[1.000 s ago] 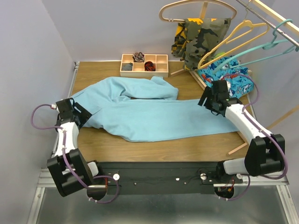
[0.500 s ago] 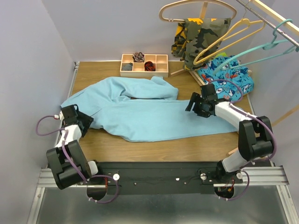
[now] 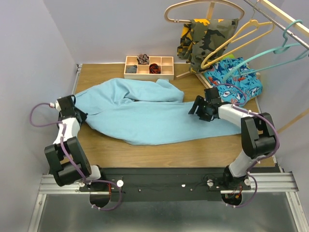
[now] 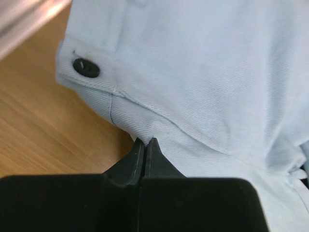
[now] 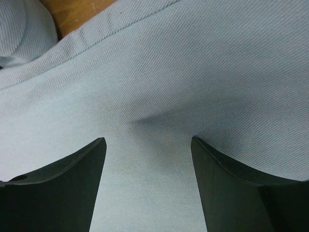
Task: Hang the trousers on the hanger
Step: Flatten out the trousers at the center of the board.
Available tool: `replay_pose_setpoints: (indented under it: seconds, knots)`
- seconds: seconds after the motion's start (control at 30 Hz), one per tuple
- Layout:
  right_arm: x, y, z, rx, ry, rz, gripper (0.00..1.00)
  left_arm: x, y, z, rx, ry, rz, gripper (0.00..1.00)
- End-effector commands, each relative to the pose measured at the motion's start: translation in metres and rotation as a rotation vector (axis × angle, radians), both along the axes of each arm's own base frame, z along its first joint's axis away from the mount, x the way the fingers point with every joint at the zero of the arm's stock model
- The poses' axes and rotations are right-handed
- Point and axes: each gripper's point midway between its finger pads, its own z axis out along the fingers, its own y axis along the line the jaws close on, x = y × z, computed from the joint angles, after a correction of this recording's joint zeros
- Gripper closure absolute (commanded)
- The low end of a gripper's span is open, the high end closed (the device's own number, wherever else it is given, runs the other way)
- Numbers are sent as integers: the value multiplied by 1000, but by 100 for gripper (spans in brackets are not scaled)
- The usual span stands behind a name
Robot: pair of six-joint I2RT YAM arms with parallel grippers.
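The light blue trousers (image 3: 145, 116) lie spread flat across the wooden table, waist end to the left. My left gripper (image 3: 81, 116) sits at the waist's left edge. In the left wrist view its jaws (image 4: 145, 141) are shut, with a fold of the trousers (image 4: 217, 72) pinched at the tips, near a dark button (image 4: 86, 68). My right gripper (image 3: 195, 109) is over the right leg. In the right wrist view it (image 5: 148, 140) is open and pressed down on the cloth (image 5: 169, 72). The teal hanger (image 3: 270, 53) hangs on the rail at the upper right, apart from both grippers.
A wooden compartment box (image 3: 148, 67) stands behind the trousers. A camouflage garment (image 3: 207, 38), a yellow hanger (image 3: 241, 41) and a pale wooden hanger (image 3: 203, 7) hang at the back right. Blue shark-print cloth (image 3: 236, 79) lies just behind my right gripper.
My left gripper has moved up to the trousers' waist edge and closed on the cloth. My right gripper has slid left onto the trouser leg and stays open.
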Motion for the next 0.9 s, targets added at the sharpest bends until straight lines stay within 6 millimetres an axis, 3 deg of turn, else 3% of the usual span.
replay_pose_setpoints:
  seconds: [0.0, 0.03, 0.1, 0.13, 0.2, 0.23, 0.3, 0.33, 0.47, 0.57, 0.6, 0.67, 0.7, 0.8, 0.87]
  knots:
    - [-35, -7, -59, -41, 196, -19, 20, 11, 36, 65, 241, 21, -53, 100]
    - [-39, -9, -66, -53, 218, -24, 20, 16, 42, 83, 279, 13, -58, 100]
    - [-40, -13, -72, -77, 239, -37, 20, 8, 45, 86, 306, 90, -104, 100]
    - [-42, -15, -77, -87, 258, -39, 20, 12, 48, 102, 330, 84, -113, 100]
    - [-42, -16, -79, -99, 266, -40, 20, 7, 48, 104, 347, 146, -159, 100]
    - [-44, -17, -81, -104, 281, -39, 20, 9, 54, 117, 378, 150, -148, 100]
    - [-41, -24, -83, -143, 277, -54, 20, 7, 52, 120, 402, 204, -180, 100]
    - [-42, -25, -83, -151, 281, -57, 20, 12, 54, 133, 436, 204, -177, 100]
    - [-43, -29, -82, -166, 282, -68, 20, 38, 31, 142, 488, 184, -258, 99]
    - [-46, -29, -82, -167, 284, -67, 20, 64, 17, 135, 527, 198, -309, 97]
    - [-47, -30, -80, -166, 282, -72, 20, 73, 16, 119, 522, 237, -328, 96]
    - [-47, -30, -79, -167, 276, -73, 20, 87, 13, 110, 539, 257, -351, 93]
    - [-48, -31, -78, -168, 276, -75, 20, 95, 15, 96, 549, 284, -370, 88]
    - [-48, -30, -74, -161, 267, -76, 20, 114, 11, 78, 542, 304, -394, 63]
    - [-49, -29, -72, -153, 264, -78, 20, 125, 9, 82, 555, 281, -392, 51]
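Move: The left hand pinches the trousers' waistband, some 3 cm over the board; the far-left board spot it is taken to lies about 11 cm ahead, level sideways and 3 cm lower. The black button stands roughly 3 cm ahead and 5 cm left. The right hand's open fingers rest on the lower leg, its far edge about 5 cm ahead, level sideways; the folded-back leg's bend is some 7 cm ahead and 8 cm left. The left hand, still gripping the waistband by the button, swings it up about 12 cm and then forward and down towards the far-left part of the board, ending some 10 cm farther out, turning about 25 degrees clockwise with its left side rising and its fingers starting to part as it sinks. The right hand keeps its wide-open fingertips down on the lower leg and slides the cloth about 3 cm forward and 2 cm left, towards the folded-back leg, then stays there. ##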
